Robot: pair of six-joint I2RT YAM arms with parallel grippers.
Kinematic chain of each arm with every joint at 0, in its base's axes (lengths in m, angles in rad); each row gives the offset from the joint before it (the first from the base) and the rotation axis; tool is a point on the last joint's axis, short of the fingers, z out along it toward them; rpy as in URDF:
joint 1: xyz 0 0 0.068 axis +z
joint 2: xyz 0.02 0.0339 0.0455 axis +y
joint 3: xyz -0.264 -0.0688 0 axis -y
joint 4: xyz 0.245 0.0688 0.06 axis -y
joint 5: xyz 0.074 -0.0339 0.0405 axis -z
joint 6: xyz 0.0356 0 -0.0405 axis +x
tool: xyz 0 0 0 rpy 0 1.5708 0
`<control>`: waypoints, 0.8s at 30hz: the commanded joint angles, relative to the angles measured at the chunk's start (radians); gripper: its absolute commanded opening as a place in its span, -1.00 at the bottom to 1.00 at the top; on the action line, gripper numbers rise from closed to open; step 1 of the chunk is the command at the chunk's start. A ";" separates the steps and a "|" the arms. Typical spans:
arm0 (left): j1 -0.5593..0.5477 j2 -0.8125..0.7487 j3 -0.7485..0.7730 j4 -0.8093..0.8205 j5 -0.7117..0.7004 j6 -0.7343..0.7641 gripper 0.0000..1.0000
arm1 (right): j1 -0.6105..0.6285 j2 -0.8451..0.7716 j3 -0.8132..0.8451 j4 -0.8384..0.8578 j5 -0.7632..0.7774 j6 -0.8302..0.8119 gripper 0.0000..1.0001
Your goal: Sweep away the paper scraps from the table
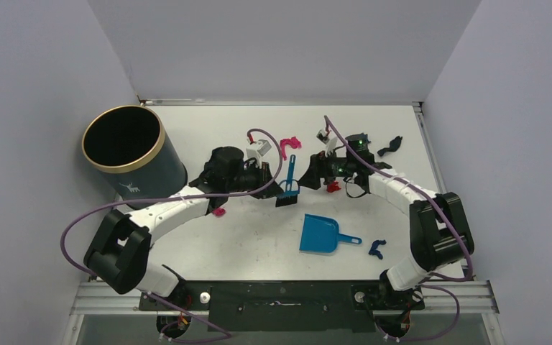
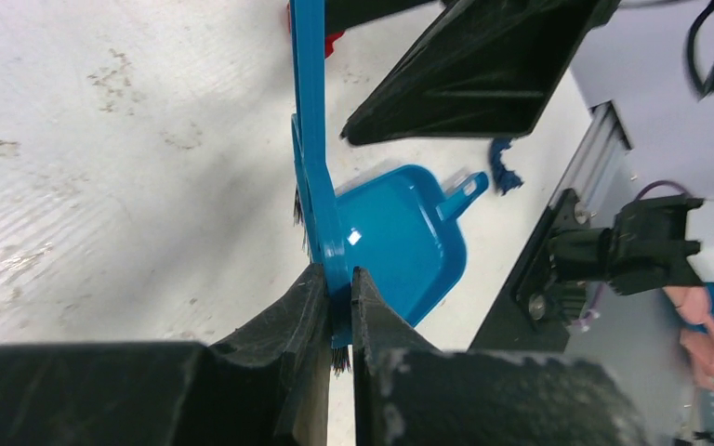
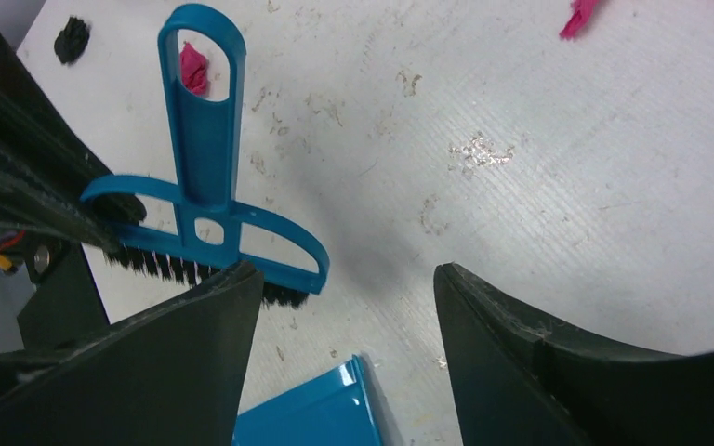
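Observation:
My left gripper (image 1: 276,185) (image 2: 337,279) is shut on the bristle head of the blue brush (image 1: 289,180) (image 2: 311,139) (image 3: 206,177), whose handle points away from the arms. My right gripper (image 1: 310,177) (image 3: 349,279) stands open just right of the brush, holding nothing. Paper scraps lie scattered on the white table (image 1: 259,241). They are a pink scrap (image 1: 290,144) (image 3: 192,67) by the handle's end, a red scrap (image 1: 333,187) (image 2: 333,39), a second pink scrap (image 1: 219,211), a dark blue scrap (image 1: 377,248) (image 2: 504,167) and a black scrap (image 1: 390,146).
The blue dustpan (image 1: 321,233) (image 2: 400,242) (image 3: 307,413) lies flat near the front, its handle pointing right. A dark round bin (image 1: 126,147) with a gold rim stands at the left. Grey walls close in the far side and both sides.

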 commanded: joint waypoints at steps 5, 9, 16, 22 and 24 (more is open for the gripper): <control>-0.022 -0.155 0.061 -0.380 -0.094 0.341 -1.00 | -0.054 -0.060 0.177 -0.371 -0.225 -0.449 0.57; -0.078 -0.177 0.080 -0.463 -0.055 0.430 -1.00 | -0.054 -0.106 0.221 -0.531 -0.244 -0.594 0.61; -0.115 -0.167 0.090 -0.493 0.082 0.458 -1.00 | -0.054 -0.228 0.130 -0.533 -0.204 -0.633 0.78; -0.176 -0.160 0.071 -0.500 0.115 0.480 -1.00 | -0.055 -0.238 0.048 -0.477 -0.244 -0.623 0.86; -0.184 -0.151 0.076 -0.517 0.104 0.484 -1.00 | -0.058 -0.230 0.043 -0.477 -0.265 -0.626 0.86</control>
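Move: The dustpan lies on the table some 11 cm back and 8 cm right of the opened right hand, about 11 cm below it. From the left hand, which already grips the broom, the dustpan is roughly 7 cm back, 13 cm right and 13 cm lower. A red scrap sits about 4 cm ahead and 10 cm right of the right hand, and a dark blue scrap some 15 cm back and 22 cm right of that hand. The broom, still pinched shut in the left hand, is drawn about 10 cm back to beside the dustpan's left edge, shifting slightly left first and sinking a little, while the wrist turns some 25 degrees clockwise and rolls. Already clear of the broom, the right hand spreads its fingers wider, rises and swings back and slightly right towards above the dustpan, turning counter-clockwise, its fingers tipping up, and starts to sink at the end. ##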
